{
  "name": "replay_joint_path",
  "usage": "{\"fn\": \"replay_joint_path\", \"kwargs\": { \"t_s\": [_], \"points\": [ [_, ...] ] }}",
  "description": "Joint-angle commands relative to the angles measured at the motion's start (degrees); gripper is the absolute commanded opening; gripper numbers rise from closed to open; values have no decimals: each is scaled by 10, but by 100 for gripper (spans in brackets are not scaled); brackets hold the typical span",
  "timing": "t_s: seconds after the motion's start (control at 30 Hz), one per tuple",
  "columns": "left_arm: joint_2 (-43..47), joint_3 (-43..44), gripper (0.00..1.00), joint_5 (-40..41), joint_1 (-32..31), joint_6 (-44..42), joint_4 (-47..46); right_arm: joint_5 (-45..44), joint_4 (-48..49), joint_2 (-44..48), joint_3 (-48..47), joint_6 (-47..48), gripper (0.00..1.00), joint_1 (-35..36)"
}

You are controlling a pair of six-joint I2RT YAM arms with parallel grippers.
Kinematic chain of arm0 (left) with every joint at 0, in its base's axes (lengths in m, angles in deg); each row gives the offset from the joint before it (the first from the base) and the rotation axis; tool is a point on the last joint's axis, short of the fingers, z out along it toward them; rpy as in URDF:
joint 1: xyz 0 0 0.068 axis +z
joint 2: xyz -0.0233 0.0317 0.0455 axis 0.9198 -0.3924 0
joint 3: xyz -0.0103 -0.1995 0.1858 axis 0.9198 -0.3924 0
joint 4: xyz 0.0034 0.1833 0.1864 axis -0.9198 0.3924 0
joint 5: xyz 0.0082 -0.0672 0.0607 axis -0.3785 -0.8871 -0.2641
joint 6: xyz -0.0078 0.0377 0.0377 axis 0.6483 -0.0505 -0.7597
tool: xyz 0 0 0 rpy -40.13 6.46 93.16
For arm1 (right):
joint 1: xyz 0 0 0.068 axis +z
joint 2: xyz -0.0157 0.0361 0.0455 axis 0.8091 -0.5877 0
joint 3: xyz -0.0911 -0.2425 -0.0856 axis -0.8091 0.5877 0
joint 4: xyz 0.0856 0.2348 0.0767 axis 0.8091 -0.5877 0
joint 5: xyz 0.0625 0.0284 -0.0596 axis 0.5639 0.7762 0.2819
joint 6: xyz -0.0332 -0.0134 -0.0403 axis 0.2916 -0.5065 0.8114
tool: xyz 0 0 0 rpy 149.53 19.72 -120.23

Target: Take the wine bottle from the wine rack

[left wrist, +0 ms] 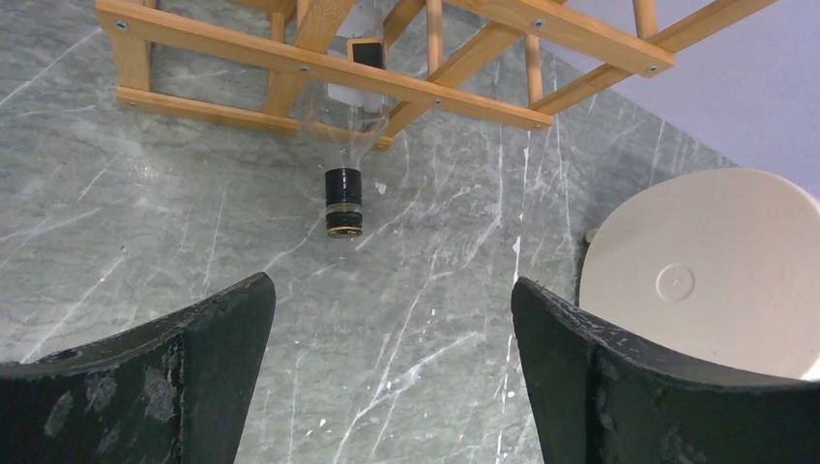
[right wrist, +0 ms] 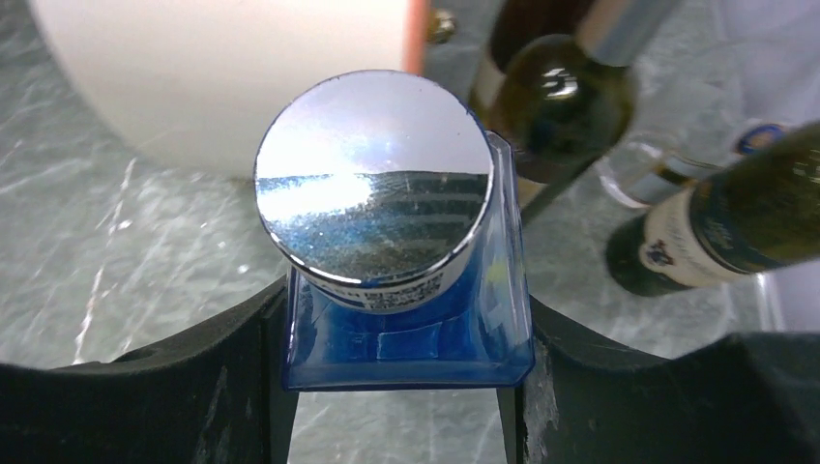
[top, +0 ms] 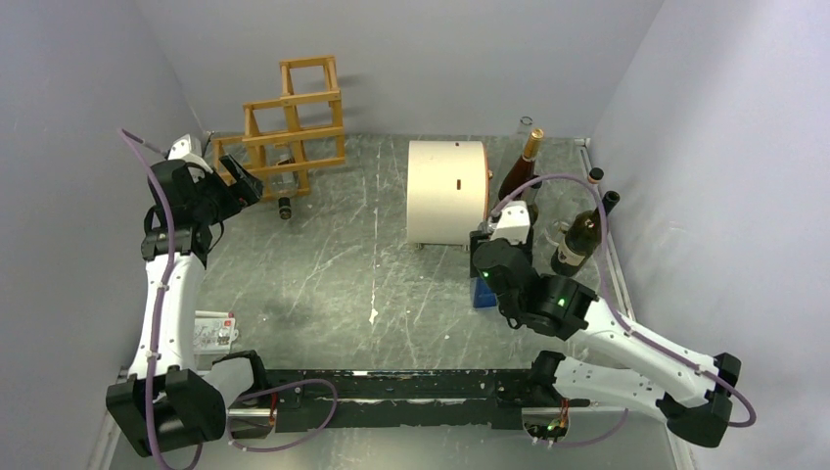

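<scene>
The wine rack (top: 294,127) of honey-brown bars stands at the back left, and its lower bars (left wrist: 319,68) fill the top of the left wrist view. A clear wine bottle (left wrist: 343,201) with a black cap lies in a bottom cell, its neck (top: 285,206) poking out over the table. My left gripper (top: 245,181) hangs open just left of the rack, and its jaws (left wrist: 392,290) are empty and well short of the cap. My right gripper (right wrist: 401,319) is shut on a blue square bottle (right wrist: 406,338) with a silver cap, which is held up in the air near the drum (top: 483,292).
A cream drum (top: 445,191) lies on its side mid-table, right of the rack (left wrist: 706,271). Several dark wine bottles (top: 577,240) stand at the right wall, close behind my right gripper (right wrist: 561,97). A small white box (top: 213,331) lies by the left arm's base.
</scene>
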Motion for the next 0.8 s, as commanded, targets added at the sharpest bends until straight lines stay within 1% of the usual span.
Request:
{"fn": "replay_joint_path", "kwargs": {
  "t_s": [0.0, 0.17, 0.5, 0.6, 0.77],
  "points": [
    [7, -13, 94, -11, -2, -27, -46, -107, 47, 38, -6, -11, 0, -35],
    [10, -20, 94, -15, -4, -40, -46, -125, 123, 67, 30, 34, 0, -69],
    [18, -27, 93, -20, -9, -44, -49, -75, 238, 85, 114, 87, 0, -137],
    [19, -27, 93, -23, -9, -45, -51, -65, 244, 85, 120, 83, 0, -141],
    [20, -28, 93, -25, -11, -45, -51, -61, 218, 81, 114, 66, 0, -141]
  ]
}}
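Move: My right hand holds the blue bottle upright. I am taking it to the free patch of table on my side of the standing bottles, about 5 cm ahead, 8 cm right and 23 cm below. The middle green bottle stands some 13 cm ahead and 6 cm right, the right green bottle 9 cm ahead and 20 cm right, the white drum 18 cm ahead and 8 cm left. From my left hand that patch is roughly 52 cm right and 7 cm nearer. Keeping its pinch on the blue bottle, my right hand swings it on to the right by about 7 cm and 3 cm forward, towards the green bottles, easing almost to a stop in line with the middle one. On the way it lifts a centimetre and sinks back, while my wrist turns some 15 degrees clockwise and tips its fingers up about 10. ##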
